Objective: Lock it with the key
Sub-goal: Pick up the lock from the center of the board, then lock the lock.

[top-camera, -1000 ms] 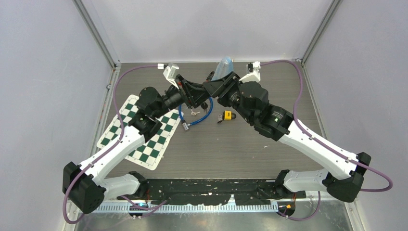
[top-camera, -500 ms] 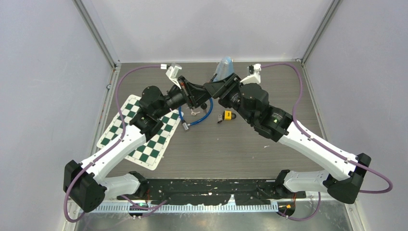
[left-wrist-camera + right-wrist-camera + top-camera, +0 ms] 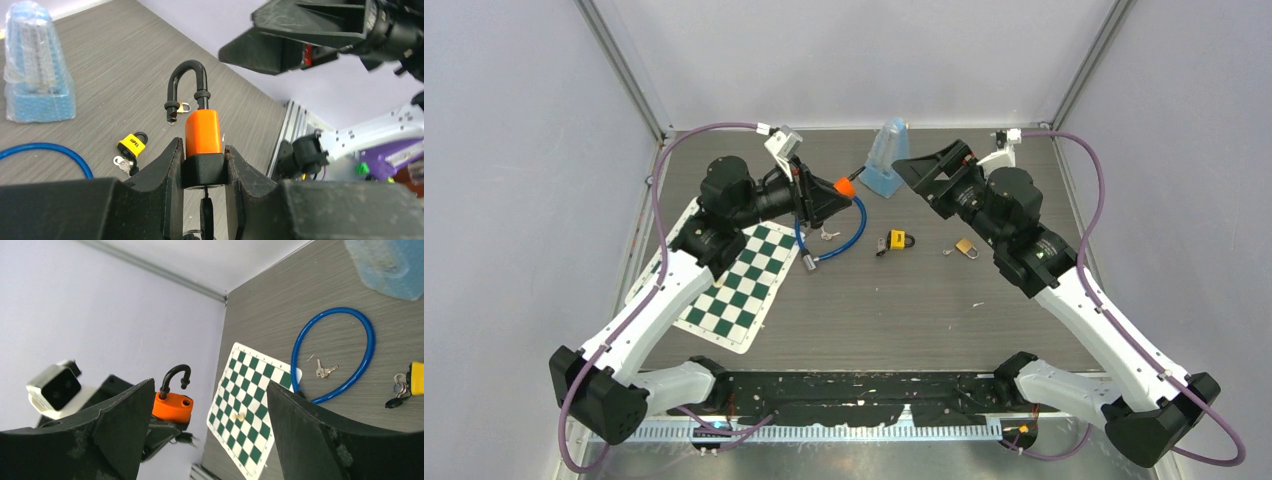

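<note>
An orange padlock (image 3: 845,186) with a black base is held above the table, its black shackle (image 3: 186,82) raised out of the body and open. My left gripper (image 3: 829,195) is shut on the black base, one finger on each side (image 3: 202,147). A black-headed key (image 3: 206,215) sticks out of the lock's underside, between my left fingers. In the right wrist view the padlock (image 3: 172,406) and the key (image 3: 186,438) show at the lower left. My right gripper (image 3: 921,165) stands wide open to the right of the lock, apart from it and holding nothing (image 3: 210,385).
On the table lie a yellow padlock (image 3: 896,240) with keys, a small brass padlock (image 3: 967,247), a blue cable loop (image 3: 834,235) around loose keys (image 3: 827,234), and a green checkered mat (image 3: 734,280). A blue wrapped object (image 3: 886,158) stands at the back.
My right gripper has opened wide and drawn back to the right, away from the lock. The left gripper has closed on the orange padlock, which is uncovered from above. The brass padlock has come into view.
</note>
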`<state>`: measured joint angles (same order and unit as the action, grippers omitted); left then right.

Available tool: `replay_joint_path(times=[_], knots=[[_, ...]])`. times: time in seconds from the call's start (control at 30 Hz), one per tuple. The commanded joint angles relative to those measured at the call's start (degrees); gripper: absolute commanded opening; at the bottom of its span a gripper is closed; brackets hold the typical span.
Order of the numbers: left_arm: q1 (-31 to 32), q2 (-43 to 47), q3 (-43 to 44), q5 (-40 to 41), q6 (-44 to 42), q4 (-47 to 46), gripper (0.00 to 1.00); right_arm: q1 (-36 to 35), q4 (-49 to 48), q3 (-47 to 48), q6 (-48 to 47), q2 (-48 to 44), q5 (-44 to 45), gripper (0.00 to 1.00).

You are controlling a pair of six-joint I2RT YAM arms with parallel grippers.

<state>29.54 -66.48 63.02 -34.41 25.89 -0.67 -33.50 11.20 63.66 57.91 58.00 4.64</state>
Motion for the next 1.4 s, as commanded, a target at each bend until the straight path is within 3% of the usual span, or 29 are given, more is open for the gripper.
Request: replay_joint_path(times=[0.0,0.13,0.23,0.3,0.33,0.4,0.53,0.67,0.73,0.93,1.1,1.23,1.37], knots=[[-0.7,2.8,6.6,-11.8,-12.8,9.9,0.00,1.5,-5.0,2.3,-14.4,1.5,-21.4,0.88],[-1.6,2.7,9.9,-18.4,-17.0,17.8,0.00,1.5,-9.0,4.3,-28.2,3.2,-37.4,0.87],[-3.0,1.9,11.5,-22.5,-18.1,20.9,0.00,1.5,-9.4,6.5,-34.7,3.9,-43.1,0.84],[-4.3,1.1,12.8,-26.1,-18.0,22.5,0.00,1.5,-8.0,8.5,-37.9,4.8,-45.4,0.74],[-4.8,0.7,13.6,-27.6,-18.2,23.7,0.00,1.5,-6.8,9.7,-39.5,5.5,-46.1,0.62],[-5.4,-0.1,15.1,-30.4,-18.9,25.6,0.00,1.6,-6.0,11.2,-40.7,6.7,-48.0,0.55],[-5.8,-1.8,17.5,-32.8,-17.3,25.9,0.00,1.5,-7.3,11.9,-41.3,8.5,-53.1,0.65],[-6.1,-3.4,18.6,-33.2,-16.6,26.7,0.00,1.6,-7.4,12.1,-41.9,9.6,-55.9,0.67],[-6.4,-3.3,18.0,-33.3,-16.5,26.8,0.00,1.6,-6.3,12.4,-42.7,10.0,-55.8,0.63],[-6.7,-2.2,14.9,-33.2,-14.6,23.4,0.00,1.6,-5.1,12.3,-43.0,10.7,-56.4,0.36],[-7.1,-2.0,14.5,-32.9,-13.1,22.0,0.00,1.6,-7.7,11.8,-38.0,10.8,-58.0,0.13],[-7.2,-1.4,13.1,-34.4,-10.7,18.7,0.00,1.5,-13.4,9.5,-33.7,9.3,-58.0,0.10],[-7.1,-0.7,10.5,-38.8,-4.3,9.2,0.00,1.3,-15.6,7.9,-33.9,7.5,-56.3,0.17]])
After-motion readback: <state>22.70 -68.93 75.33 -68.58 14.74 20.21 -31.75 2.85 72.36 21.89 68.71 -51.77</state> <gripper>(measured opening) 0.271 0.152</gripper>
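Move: The orange lock is already in your left gripper, its free shackle about 5 cm right of that hand and 3 cm ahead. The same shackle lies some 8 cm straight left of the empty, open right gripper, at its height. About 35 cm down on the table, the yellow lock sits almost directly below the right hand, the brass lock roughly 15 cm right and 2 cm back, and the blue cable loop about 14 cm left and 3 cm ahead. Draw the left gripper back about 7 cm with the orange lock kept in its grip, turning it clockwise until the shackle points right. Meanwhile swing the right gripper back and left, some 12 cm in all, rolling it and turning it counter-clockwise until its fingers point left at the lock, then close them to pinch the shackle. ##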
